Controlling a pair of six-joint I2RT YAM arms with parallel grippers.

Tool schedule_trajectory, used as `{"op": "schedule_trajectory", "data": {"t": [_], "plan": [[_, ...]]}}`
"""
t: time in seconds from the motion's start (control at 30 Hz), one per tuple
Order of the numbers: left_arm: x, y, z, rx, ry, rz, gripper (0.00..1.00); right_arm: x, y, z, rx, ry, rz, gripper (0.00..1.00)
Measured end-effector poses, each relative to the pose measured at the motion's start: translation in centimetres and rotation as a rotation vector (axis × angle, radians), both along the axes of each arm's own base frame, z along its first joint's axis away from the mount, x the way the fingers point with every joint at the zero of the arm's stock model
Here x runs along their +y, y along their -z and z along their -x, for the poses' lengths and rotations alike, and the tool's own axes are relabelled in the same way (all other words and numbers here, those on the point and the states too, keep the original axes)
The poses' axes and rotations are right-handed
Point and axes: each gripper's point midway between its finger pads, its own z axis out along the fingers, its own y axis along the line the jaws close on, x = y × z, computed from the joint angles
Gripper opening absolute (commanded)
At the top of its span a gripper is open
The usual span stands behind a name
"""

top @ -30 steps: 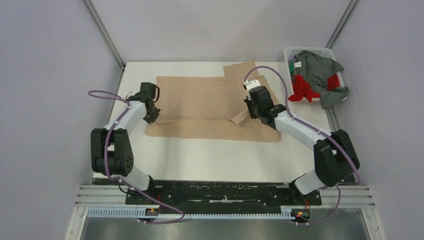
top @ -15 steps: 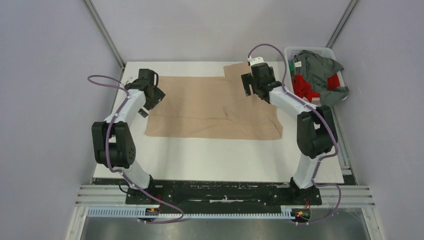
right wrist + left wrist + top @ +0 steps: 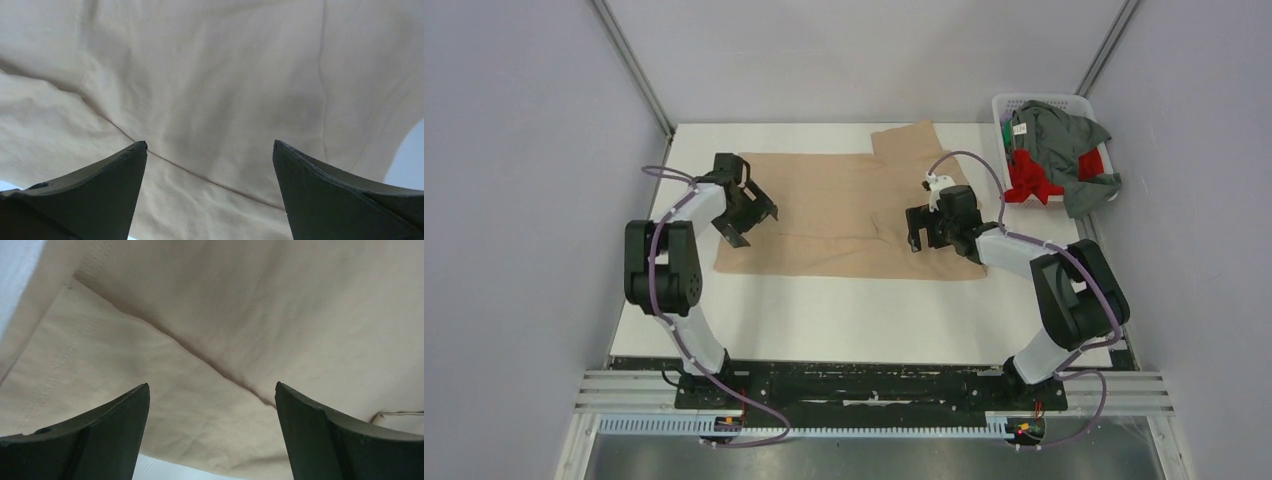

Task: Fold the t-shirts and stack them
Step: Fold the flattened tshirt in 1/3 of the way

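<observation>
The tan-beige t-shirt (image 3: 844, 215) lies spread flat on the white table (image 3: 844, 320), with one sleeve sticking out at the back. My left gripper (image 3: 756, 212) hovers open over its left edge, nothing between the fingers. In the left wrist view the left gripper (image 3: 212, 385) frames a fold line in the tan cloth (image 3: 250, 315). My right gripper (image 3: 916, 228) stands open over the shirt's right part. Its wrist view shows the right gripper (image 3: 210, 142) empty above a crease in the tan cloth (image 3: 210, 75). A grey-green t-shirt (image 3: 1064, 140) and a red t-shirt (image 3: 1029, 178) lie crumpled at the back right.
A white lattice basket (image 3: 1009, 103) stands at the table's back right corner and holds the grey-green and red shirts, which spill over its rim. Grey walls and metal posts enclose the table. The arm bases sit on a black rail at the near edge.
Both grippers were shut over the tan cloth, then opened. They have since come lower, the left one also moving towards the shirt's middle.
</observation>
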Motion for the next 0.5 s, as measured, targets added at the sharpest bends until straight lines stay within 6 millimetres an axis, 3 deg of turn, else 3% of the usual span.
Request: {"op": "schedule_trajectory", "data": {"t": [0.1, 0.17, 0.3, 0.5], "plan": [[-0.5, 2.9, 0.8, 0.069, 0.022, 0.026, 1.00, -0.2, 1.8, 1.0, 0.040, 0.022, -0.010, 0.98], [-0.9, 2.7, 0.6, 0.045, 0.035, 0.045, 1.00, -0.5, 2.8, 1.8, 0.052, 0.032, -0.013, 0.98], [-1.0, 2.6, 1.2, -0.026, 0.046, 0.053, 1.00, -0.9, 2.7, 2.9, 0.021, 0.047, -0.041, 0.98], [-1.4, 2.5, 4.9, -0.105, 0.060, 0.077, 1.00, -2.5, 2.8, 6.6, 0.027, 0.099, -0.057, 0.98]]}}
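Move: The folded t-shirt lies just under both open hands, about 3 cm below them. Its middle is roughly 21 cm to the right and 3 cm ahead of the left hand, and about 15 cm left and 4 cm ahead of the right. From the right hand, the far sleeve sticks out some 20 cm straight ahead, and the laundry basket stands about 19 cm ahead and 30 cm to the right. Both open hands sink about 3 cm onto the t-shirt, then drag it back towards the bases some 5 cm. ##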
